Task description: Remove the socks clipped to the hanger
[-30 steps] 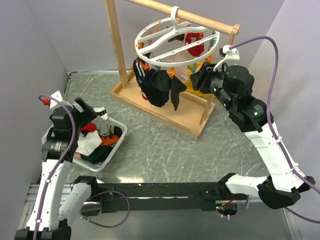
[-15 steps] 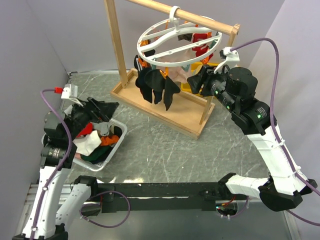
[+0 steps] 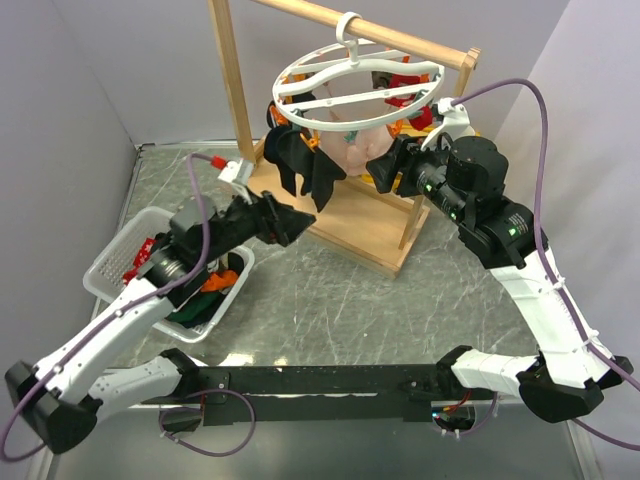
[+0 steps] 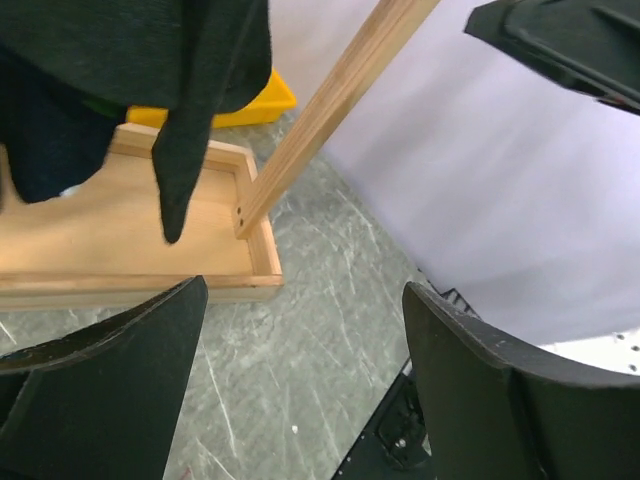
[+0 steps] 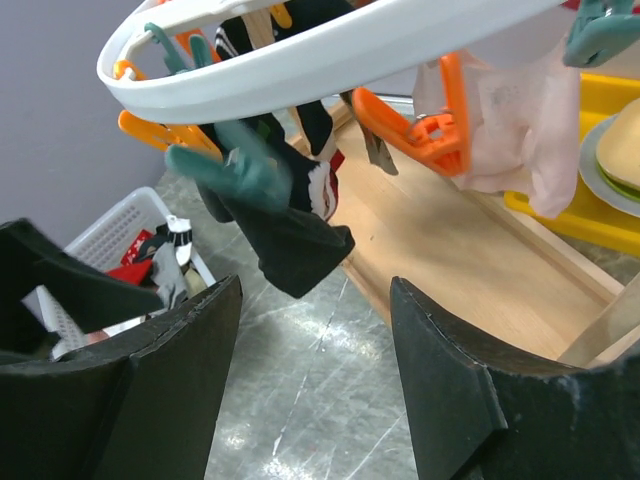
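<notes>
The hanger (image 3: 355,80), a white spoked ring, hangs by its hook from the wooden rod. Black socks (image 3: 300,165) dangle on its left, a pale pink sock (image 3: 352,150) in the middle and a red one (image 3: 405,85) at the back. My left gripper (image 3: 298,224) is open and empty, just below the black socks (image 4: 200,100). My right gripper (image 3: 385,170) stands open at the ring's right side. In its wrist view the ring (image 5: 330,50), an orange clip (image 5: 430,130), a teal clip (image 5: 240,170) and a black sock (image 5: 285,245) hang above its empty gripper (image 5: 315,370).
A white basket (image 3: 120,255) holding loose socks sits at the left. The wooden rack's tray base (image 3: 350,225) and slanted post (image 4: 330,110) stand under the hanger. A yellow tray (image 5: 610,200) with a toy burger rests behind the rack.
My left arm swung from over the basket rightward to the rack. The right gripper's jaws opened wider. The hanger ring has swayed and the socks shifted.
</notes>
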You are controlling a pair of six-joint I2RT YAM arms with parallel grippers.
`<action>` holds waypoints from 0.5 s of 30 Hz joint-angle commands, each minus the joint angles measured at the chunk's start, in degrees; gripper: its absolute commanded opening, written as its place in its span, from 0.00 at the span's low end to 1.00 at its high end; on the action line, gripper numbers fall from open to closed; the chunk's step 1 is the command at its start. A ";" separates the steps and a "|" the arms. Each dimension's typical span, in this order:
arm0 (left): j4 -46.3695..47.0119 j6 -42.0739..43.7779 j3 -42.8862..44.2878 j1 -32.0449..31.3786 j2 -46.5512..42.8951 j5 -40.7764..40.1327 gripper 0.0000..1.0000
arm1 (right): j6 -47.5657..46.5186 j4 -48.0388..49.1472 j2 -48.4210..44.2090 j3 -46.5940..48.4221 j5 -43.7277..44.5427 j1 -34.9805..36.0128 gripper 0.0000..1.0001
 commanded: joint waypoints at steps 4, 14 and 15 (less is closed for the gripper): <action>3.15 5.45 8.12 -2.95 7.61 -10.62 0.80 | 0.54 2.24 -1.31 1.14 -2.16 -0.35 0.69; 1.39 8.96 11.65 -2.86 13.68 -21.01 0.84 | 1.16 2.77 -2.97 -0.09 -2.96 -0.35 0.69; 1.74 9.05 11.73 -2.86 14.29 -20.40 0.82 | 1.16 2.77 -3.15 -0.18 -2.96 -0.35 0.69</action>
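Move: The black sock hanging lowest on the near side of the hanger is about 8 cm ahead of the left hand, 5 cm to its right, its middle some 3 cm higher. The other black socks hang about 12 cm ahead and 1 cm left of this hand, the pink sock 13 cm ahead and 15 cm right, both about 4 cm up. From the right hand the lowest black sock is roughly 3 cm ahead, 15 cm left and 5 cm lower. No clear touch yet: the left hand heads for the hanging end of the near black sock, travelling about 7 cm forward at nearly constant height after a slight drift to the right. Its fingers stay wide open while the wrist swings some 15 degrees counter-clockwise, bringing the sock in front of the open fingers. ##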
